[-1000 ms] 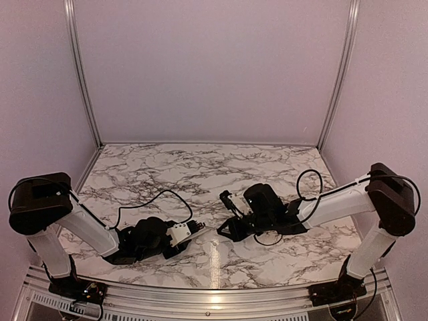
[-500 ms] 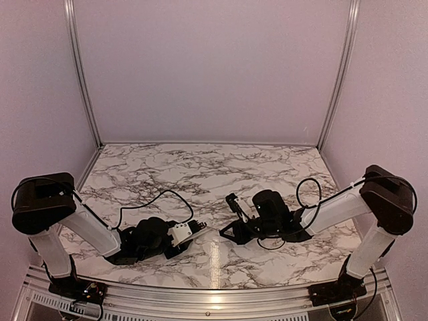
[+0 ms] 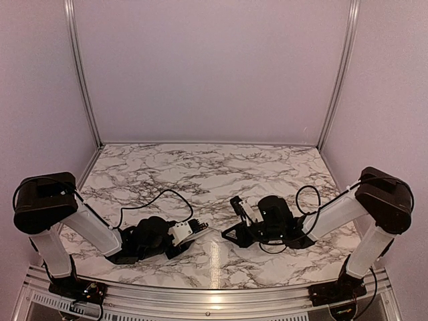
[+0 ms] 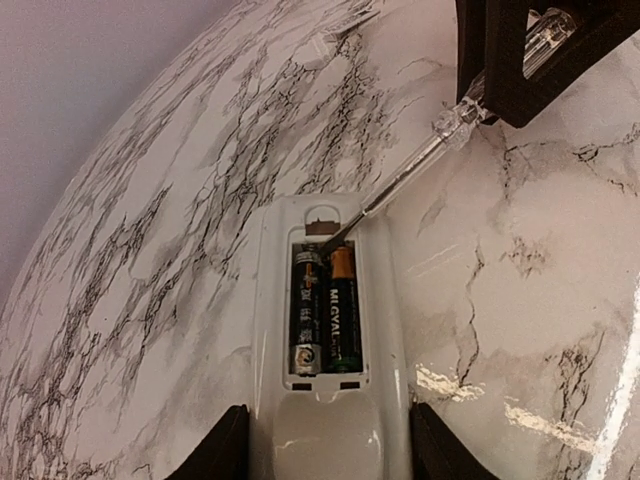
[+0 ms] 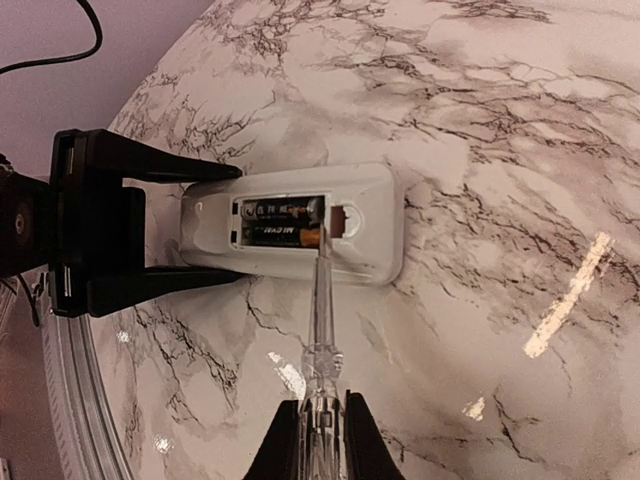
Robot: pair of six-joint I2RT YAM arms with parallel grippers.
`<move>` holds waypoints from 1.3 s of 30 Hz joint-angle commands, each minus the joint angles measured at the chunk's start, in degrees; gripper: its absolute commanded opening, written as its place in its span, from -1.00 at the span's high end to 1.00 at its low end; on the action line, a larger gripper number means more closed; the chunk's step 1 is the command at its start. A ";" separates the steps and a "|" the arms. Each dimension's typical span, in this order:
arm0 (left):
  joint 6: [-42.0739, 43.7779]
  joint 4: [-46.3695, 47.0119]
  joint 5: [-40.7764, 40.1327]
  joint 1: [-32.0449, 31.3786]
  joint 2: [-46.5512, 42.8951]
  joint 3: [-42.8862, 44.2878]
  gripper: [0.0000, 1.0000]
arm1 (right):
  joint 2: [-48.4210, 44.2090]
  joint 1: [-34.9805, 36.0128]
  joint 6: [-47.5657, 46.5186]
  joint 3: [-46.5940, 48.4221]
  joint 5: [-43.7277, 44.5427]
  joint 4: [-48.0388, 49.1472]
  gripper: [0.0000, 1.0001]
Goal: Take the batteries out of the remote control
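The white remote control point(image 4: 330, 420) lies back-up on the marble table, its battery bay open. Two dark batteries point(image 4: 325, 320) sit side by side in the bay. My left gripper point(image 4: 330, 455) is shut on the remote's near end, one finger on each long side. My right gripper point(image 5: 320, 440) is shut on a clear-handled screwdriver point(image 5: 322, 330). The screwdriver's tip rests at the batteries' point(image 5: 280, 222) end, against the orange-tipped one, inside the remote point(image 5: 370, 225). In the top view the left gripper point(image 3: 182, 234) and right gripper point(image 3: 233, 234) face each other near the table's front.
A thin pale flat strip point(image 4: 335, 40) lies on the table beyond the remote. Purple walls and aluminium posts point(image 3: 80, 73) enclose the table. The table's metal front rail point(image 3: 214, 301) runs just in front of both arms.
My right arm has shifted a little to the right and lower, with the screwdriver still pointing at the remote. The left arm and remote have stayed put.
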 commanded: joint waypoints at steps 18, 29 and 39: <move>-4.80 5.85 12.31 2.59 -2.56 3.46 1.00 | -6.44 -0.77 -1.04 -4.98 3.82 -11.16 1.00; -8.82 10.77 22.23 5.40 -4.53 0.93 1.00 | -8.06 -0.70 -1.56 -6.79 -0.81 -7.10 1.00; -11.36 11.79 27.96 6.79 -6.87 -0.16 1.00 | -16.74 0.38 -3.77 -8.15 -0.69 -7.40 1.00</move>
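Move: The screwdriver in the right hand already has its tip at the far end of the batteries in the remote. The batteries' middle lies about 8 cm left, 3 cm ahead of and 4 cm below the right hand, and the tip 6 cm left, 3 cm ahead and 4 cm below. From the left hand, which grips the remote, the batteries' middle is roughly 4 cm ahead, 4 cm right and 2 cm lower. Upward and to the right, both hands carry remote and screwdriver together, slowly at first, then with a quick lift. The right hand rises about 4 cm, also drawing back and right, its angle nearly kept. The left rises nearly as far, turning clockwise and rolling its left side down, some 20 degrees in all. Both keep their grips, the tip staying against the batteries' far end. ##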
